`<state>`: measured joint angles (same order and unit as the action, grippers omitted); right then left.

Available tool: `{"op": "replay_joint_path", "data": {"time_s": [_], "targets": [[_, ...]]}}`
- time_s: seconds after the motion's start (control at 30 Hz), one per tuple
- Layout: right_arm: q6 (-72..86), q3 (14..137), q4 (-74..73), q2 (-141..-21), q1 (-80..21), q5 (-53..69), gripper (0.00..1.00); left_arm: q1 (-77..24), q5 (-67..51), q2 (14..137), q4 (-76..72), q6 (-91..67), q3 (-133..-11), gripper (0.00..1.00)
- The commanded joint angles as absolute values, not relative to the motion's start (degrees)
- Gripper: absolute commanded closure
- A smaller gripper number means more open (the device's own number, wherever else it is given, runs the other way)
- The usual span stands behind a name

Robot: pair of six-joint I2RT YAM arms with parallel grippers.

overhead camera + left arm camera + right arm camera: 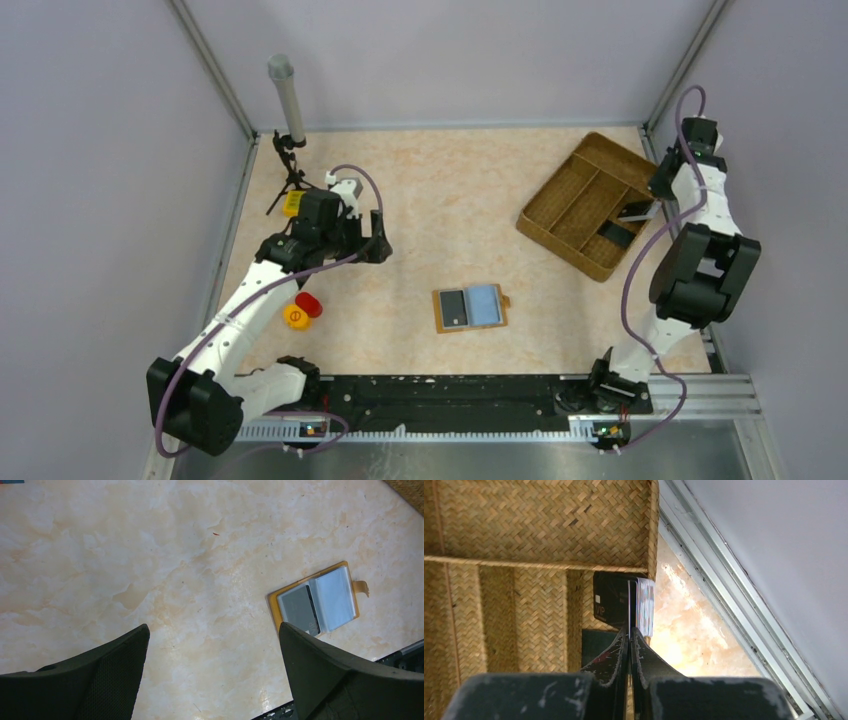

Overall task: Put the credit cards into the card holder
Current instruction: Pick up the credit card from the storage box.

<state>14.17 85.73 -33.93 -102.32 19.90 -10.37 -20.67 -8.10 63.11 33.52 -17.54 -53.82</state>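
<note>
The card holder [470,308] lies open on the table in front of the arms' bases, orange-tan, with a dark grey credit card [453,308] in its left half and a light blue-looking clear plastic sleeve in its right half. It also shows in the left wrist view [315,602]. My left gripper [214,625] hangs open over bare table to its left [378,245]. My right gripper [630,630] is shut on the edge of a black credit card marked VIP [610,602], tilted up in the woven tray's near-right compartment [636,210]. Another dark card [596,647] lies flat beneath it.
The brown woven compartment tray [575,195] sits at the back right, close to the table's right rail [724,595]. A red and yellow toy piece [300,310] lies beside the left arm. A small tripod with a grey tube [288,100] and a yellow block [292,203] stand at the back left.
</note>
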Motion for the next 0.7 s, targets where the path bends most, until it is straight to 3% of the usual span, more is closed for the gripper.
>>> {"op": "replay_joint_path", "data": {"time_s": [0.0,0.23,0.67], "targets": [[13.63,86.01,-34.01,-93.32,18.56,-8.47,1.0,-20.47,-10.64,61.78,32.29,-14.9,-53.88,0.01],[12.6,86.03,-41.4,-82.13,9.54,5.43,1.0,-20.53,-23.87,60.41,28.27,-12.65,-52.46,0.02],[8.12,74.35,-42.11,-78.06,-28.22,41.39,1.0,-25.88,-53.69,60.56,13.24,-17.5,-49.03,0.05]]}}
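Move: The right hand, already pinching a black credit card, hangs over the storage box's outer right side; the card holder lies open about 42 cm to its left, 24 cm back and 12 cm lower. The card stack is almost straight below it, some 9 cm down; the box's middle is about 10 cm left and 2 cm ahead. From the empty left hand, the card holder is roughly 19 cm right, 11 cm back and 15 cm down. Keeping its pinch on the credit card, the right hand rises about 13 cm clear of the storage box while sweeping left, then draws back and sinks a little as it speeds some 37 cm left and 13 cm back towards the card holder, swinging its fingers counter-clockwise by roughly 65 degrees and rolling its left side up. The left hand sets off to meet it, fingers staying wide open, going right, back and up by a few centimetres each and turning about 30 degrees clockwise with its left side dipping. ##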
